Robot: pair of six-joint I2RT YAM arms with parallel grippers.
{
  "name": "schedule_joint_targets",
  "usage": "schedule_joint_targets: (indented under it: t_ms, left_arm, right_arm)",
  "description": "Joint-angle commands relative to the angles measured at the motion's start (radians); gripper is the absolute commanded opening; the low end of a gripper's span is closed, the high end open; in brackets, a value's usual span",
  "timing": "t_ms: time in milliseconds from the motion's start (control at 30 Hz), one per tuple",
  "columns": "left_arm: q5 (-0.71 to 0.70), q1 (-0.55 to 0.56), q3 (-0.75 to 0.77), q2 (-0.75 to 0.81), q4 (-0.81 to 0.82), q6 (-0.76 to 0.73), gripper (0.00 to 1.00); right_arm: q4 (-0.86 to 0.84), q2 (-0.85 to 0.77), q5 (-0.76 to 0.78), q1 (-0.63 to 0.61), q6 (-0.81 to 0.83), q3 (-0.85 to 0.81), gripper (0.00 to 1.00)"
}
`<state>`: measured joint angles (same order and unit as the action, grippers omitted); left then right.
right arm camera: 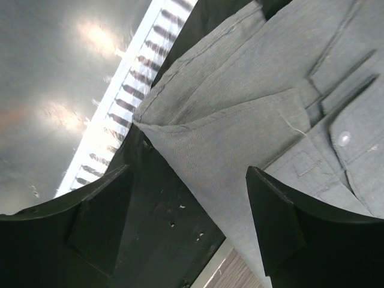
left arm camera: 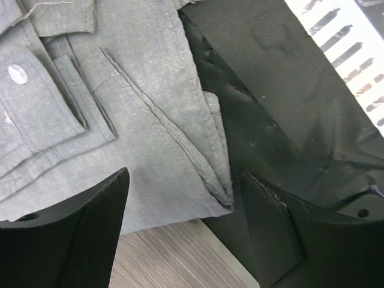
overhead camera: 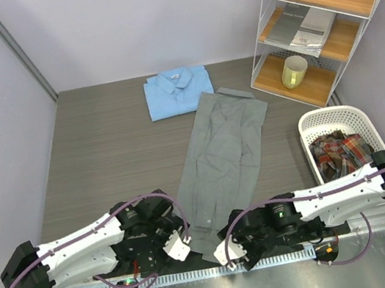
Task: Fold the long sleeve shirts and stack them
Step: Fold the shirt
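Note:
The grey long sleeve shirt (overhead camera: 226, 154) lies lengthwise down the middle of the table, collar far and hem near, with its sides folded in. The light blue long sleeve shirt (overhead camera: 178, 90) lies folded at the back, just left of the grey collar. My left gripper (overhead camera: 178, 246) hangs open over the hem's left corner, and in the left wrist view that gripper (left arm camera: 183, 231) straddles the grey corner (left arm camera: 144, 132) without gripping it. My right gripper (overhead camera: 233, 258) is open at the hem's right corner. Its wrist view shows the open gripper (right arm camera: 189, 222) over the grey cloth (right arm camera: 258, 102).
A black mat (left arm camera: 282, 90) and a slotted metal rail (overhead camera: 200, 273) run along the near edge under the hem. A white basket (overhead camera: 334, 119) holding plaid cloth stands at the right. Behind it is a wire shelf (overhead camera: 319, 17) with a yellow cup (overhead camera: 294, 71) and small items.

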<state>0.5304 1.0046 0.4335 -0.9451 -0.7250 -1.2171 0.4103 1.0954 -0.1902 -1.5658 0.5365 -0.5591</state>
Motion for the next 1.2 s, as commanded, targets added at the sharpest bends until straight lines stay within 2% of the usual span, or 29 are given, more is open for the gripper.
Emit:
schedule_joint_targets:
  t_ms: [0,100,233,300,367,400,433,467,500,533,567,633,667,767,867,1000,1100,1167]
  left_arm:
    - [0.005,0.009,0.007,-0.018,0.056,-0.036,0.74]
    - [-0.003,0.011,0.005,-0.032,0.045,-0.067,0.73]
    - [-0.010,0.022,0.005,-0.041,0.044,-0.082,0.71]
    - [-0.012,0.028,0.008,-0.050,0.042,-0.082,0.68]
    - [-0.020,0.037,0.013,-0.060,0.042,-0.087,0.62]
    - [-0.024,0.042,0.014,-0.066,0.044,-0.093,0.54]
    - [-0.030,0.049,0.014,-0.079,0.047,-0.094,0.50]
    - [-0.043,0.052,0.017,-0.087,0.048,-0.094,0.47]
    - [-0.046,0.055,0.017,-0.095,0.053,-0.094,0.37]
    - [-0.049,0.055,0.022,-0.103,0.061,-0.085,0.31]
    - [-0.049,0.055,0.028,-0.103,0.068,-0.070,0.20]
    - [-0.049,0.055,0.042,-0.062,0.076,-0.036,0.10]
    - [-0.047,0.055,0.042,-0.038,0.090,-0.019,0.00]
    - [-0.035,0.055,0.053,0.061,0.091,-0.013,0.00]
    - [-0.036,0.054,0.080,0.097,0.098,-0.002,0.00]
    - [-0.027,0.023,0.137,0.060,0.111,0.017,0.00]
    - [0.005,-0.044,0.192,-0.001,0.156,0.021,0.00]
    - [0.039,-0.078,0.235,-0.050,0.167,0.024,0.00]
  right_arm:
    - [-0.065,0.041,0.032,-0.016,0.100,0.014,0.78]
    - [-0.039,0.061,0.040,-0.017,0.137,0.027,0.72]
    - [-0.073,0.102,0.057,-0.017,0.160,0.041,0.59]
    - [-0.087,0.126,0.063,-0.017,0.168,0.041,0.56]
    - [-0.093,0.147,0.063,-0.017,0.175,0.044,0.44]
    - [-0.091,0.153,0.060,-0.017,0.174,0.045,0.38]
    - [-0.091,0.156,0.063,-0.016,0.172,0.047,0.27]
    - [-0.093,0.156,0.073,-0.019,0.163,0.047,0.22]
    - [-0.096,0.155,0.083,-0.019,0.157,0.045,0.16]
    - [-0.094,0.152,0.096,-0.017,0.155,0.044,0.05]
    - [-0.091,0.146,0.124,-0.017,0.149,0.041,0.01]
    - [-0.067,0.123,0.149,-0.017,0.146,0.019,0.01]
    - [-0.045,0.112,0.170,-0.019,0.132,0.011,0.01]
    - [-0.010,0.046,0.186,-0.019,0.109,-0.013,0.01]
    - [0.010,-0.001,0.245,-0.017,0.108,-0.027,0.01]
    - [0.061,-0.070,0.296,0.013,0.115,-0.042,0.01]
    - [0.088,-0.109,0.299,0.085,0.129,-0.055,0.01]
    - [0.099,-0.111,0.284,0.189,0.152,-0.079,0.01]
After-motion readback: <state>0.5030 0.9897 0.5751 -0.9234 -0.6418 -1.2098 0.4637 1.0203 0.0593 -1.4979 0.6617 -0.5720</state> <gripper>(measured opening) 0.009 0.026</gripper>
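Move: The grey shirt's near end hangs over the front table edge, with both open hands just above its corners. The left corner lies roughly 2 cm left of the left hand and 3 cm below; the right corner is about 3 cm back from the right hand and 4 cm below. The table edge runs some 3 cm ahead of the left hand and 7 cm ahead of the right. The white slotted rail is about 12 cm back of the left hand, 8 cm back of the right. Both hands pinch the grey shirt beside its near corners, the right sinking some 3 cm and the left about 1 cm as the fingers shut. Holding the cloth, both lift together and swing forward towards the table edge: the left rises about 7 cm from its low point, drifting right, the right about 5 cm, its fingertips tilting forward. ##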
